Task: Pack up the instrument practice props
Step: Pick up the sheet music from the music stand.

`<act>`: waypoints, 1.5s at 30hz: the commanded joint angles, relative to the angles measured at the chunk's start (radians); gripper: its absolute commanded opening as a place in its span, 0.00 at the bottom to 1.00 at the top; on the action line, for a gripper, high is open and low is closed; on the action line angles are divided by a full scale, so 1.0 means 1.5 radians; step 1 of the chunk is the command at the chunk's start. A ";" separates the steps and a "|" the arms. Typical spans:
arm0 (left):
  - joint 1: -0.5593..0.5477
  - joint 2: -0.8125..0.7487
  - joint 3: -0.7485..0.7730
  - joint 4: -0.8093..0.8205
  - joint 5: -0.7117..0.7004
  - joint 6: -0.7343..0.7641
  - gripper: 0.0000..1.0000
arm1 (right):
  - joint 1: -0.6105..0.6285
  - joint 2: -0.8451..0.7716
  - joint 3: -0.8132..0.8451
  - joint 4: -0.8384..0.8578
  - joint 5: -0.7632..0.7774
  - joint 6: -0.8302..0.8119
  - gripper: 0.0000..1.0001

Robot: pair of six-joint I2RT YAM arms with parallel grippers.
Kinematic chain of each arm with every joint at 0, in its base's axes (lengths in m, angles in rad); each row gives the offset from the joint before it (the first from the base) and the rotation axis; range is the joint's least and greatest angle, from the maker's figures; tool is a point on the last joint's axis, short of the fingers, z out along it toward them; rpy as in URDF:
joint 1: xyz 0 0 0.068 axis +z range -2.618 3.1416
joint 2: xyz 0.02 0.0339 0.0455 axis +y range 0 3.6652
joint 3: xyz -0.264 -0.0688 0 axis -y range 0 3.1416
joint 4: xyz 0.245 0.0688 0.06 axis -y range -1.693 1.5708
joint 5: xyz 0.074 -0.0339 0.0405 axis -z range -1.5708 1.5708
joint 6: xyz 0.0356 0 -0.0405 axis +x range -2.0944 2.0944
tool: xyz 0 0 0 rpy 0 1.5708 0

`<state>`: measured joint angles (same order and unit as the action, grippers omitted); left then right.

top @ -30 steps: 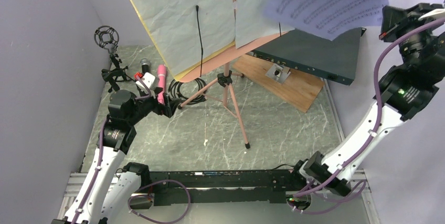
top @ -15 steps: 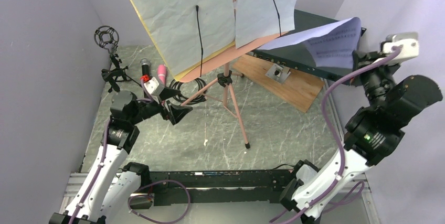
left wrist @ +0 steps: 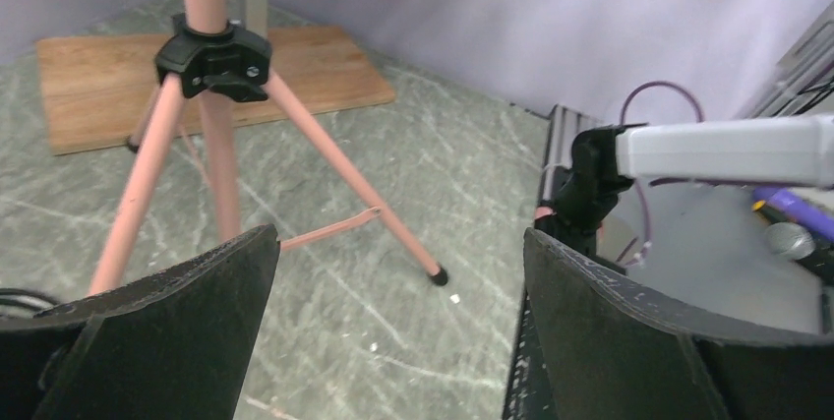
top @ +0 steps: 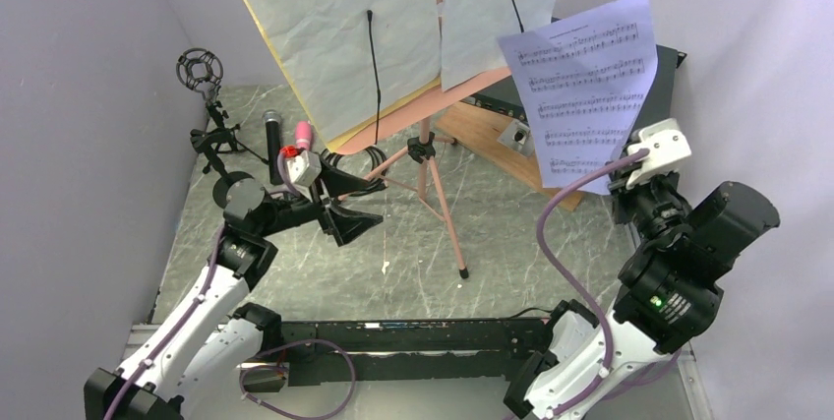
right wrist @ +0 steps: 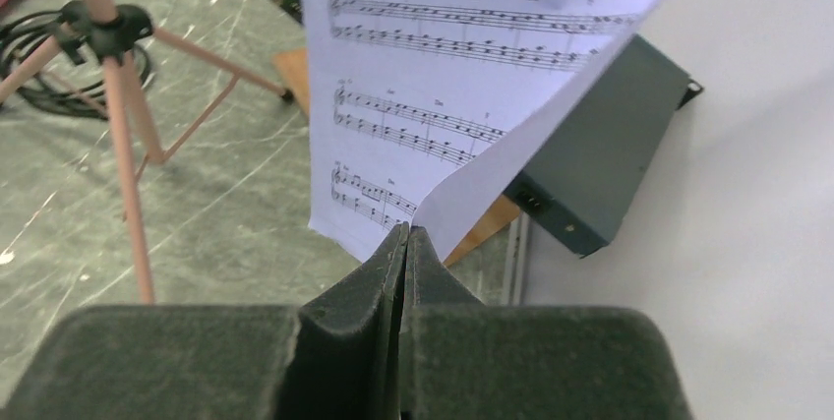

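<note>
The pink music stand [top: 430,174] stands mid-table on tripod legs [left wrist: 211,145], its desk carrying white and yellow pages [top: 334,36]. My right gripper [top: 618,182] is shut on the bottom corner of a printed sheet-music page [top: 588,86], which stands upright in the air at the right; in the right wrist view the tips [right wrist: 406,235] pinch the page [right wrist: 443,76]. My left gripper [top: 369,209] is open and empty, just left of the tripod, and faces its legs [left wrist: 400,243]. A black microphone [top: 272,135] and a pink one [top: 303,135] lie at the back left beside black mic holders [top: 205,95].
A dark teal rack box [right wrist: 590,164] rests on a wooden board [top: 492,135] at the back right, partly hidden by the held page. A coiled black cable [top: 364,159] lies by the tripod. Purple walls close in on the left and right.
My right arm has swung the sheet-music page down and nearer, from above the rack box to upright at the right. My left gripper has moved right, away from the microphones toward the tripod.
</note>
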<state>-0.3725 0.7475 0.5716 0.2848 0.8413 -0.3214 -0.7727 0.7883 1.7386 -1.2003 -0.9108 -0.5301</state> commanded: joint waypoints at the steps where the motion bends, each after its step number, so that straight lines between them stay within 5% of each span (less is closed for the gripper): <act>1: -0.034 0.021 -0.014 0.139 -0.029 -0.114 0.99 | -0.001 -0.017 -0.011 -0.117 -0.064 -0.088 0.00; 15: -0.190 0.160 -0.015 0.274 -0.216 -0.364 0.99 | -0.001 -0.058 -0.155 -0.199 -0.205 -0.161 0.00; 23: -0.277 0.277 -0.016 0.335 -0.306 -0.379 0.99 | -0.001 -0.062 -0.256 -0.200 -0.297 -0.166 0.00; 29: -0.305 0.290 -0.026 0.326 -0.327 -0.292 1.00 | 0.001 -0.051 -0.286 -0.199 -0.340 -0.181 0.00; 38: -0.308 0.074 -0.067 0.057 -0.438 0.002 0.99 | 0.015 -0.043 -0.315 -0.178 -0.357 -0.195 0.00; 45: -0.307 0.011 -0.102 0.080 -0.425 0.098 0.99 | 0.033 -0.042 -0.340 -0.106 -0.380 -0.134 0.00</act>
<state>-0.8310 0.7532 0.4240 0.4053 0.2119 -0.3099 -0.7387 0.7151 1.2415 -1.4765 -1.4231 -0.7788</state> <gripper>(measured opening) 0.995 0.006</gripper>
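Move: The right hand still pinches the sheet music near its lower right corner; the left hand's open fingers, where the sheet is being brought, lie about 40 cm to its left, 3 cm ahead and 16 cm lower, and the rack unit about 22 cm ahead, level sideways, 20 cm below. From the left hand the sheet's middle is some 34 cm right, 9 cm ahead, 18 cm up; the music stand's tripod hub is 9 cm right, 11 cm ahead, 4 cm lower. Keeping its pinch on the sheet music, the right hand sinks about 11 cm and swings some 8 cm left towards the left gripper, turning counter-clockwise nearly 30 degrees while its left side rolls up. The wide-open left hand reaches right about 12 cm while dipping, rolling its forward side down some 30 degrees, then draws back left about 7 cm and rolls level, fingers still open around the sheet's free end. ##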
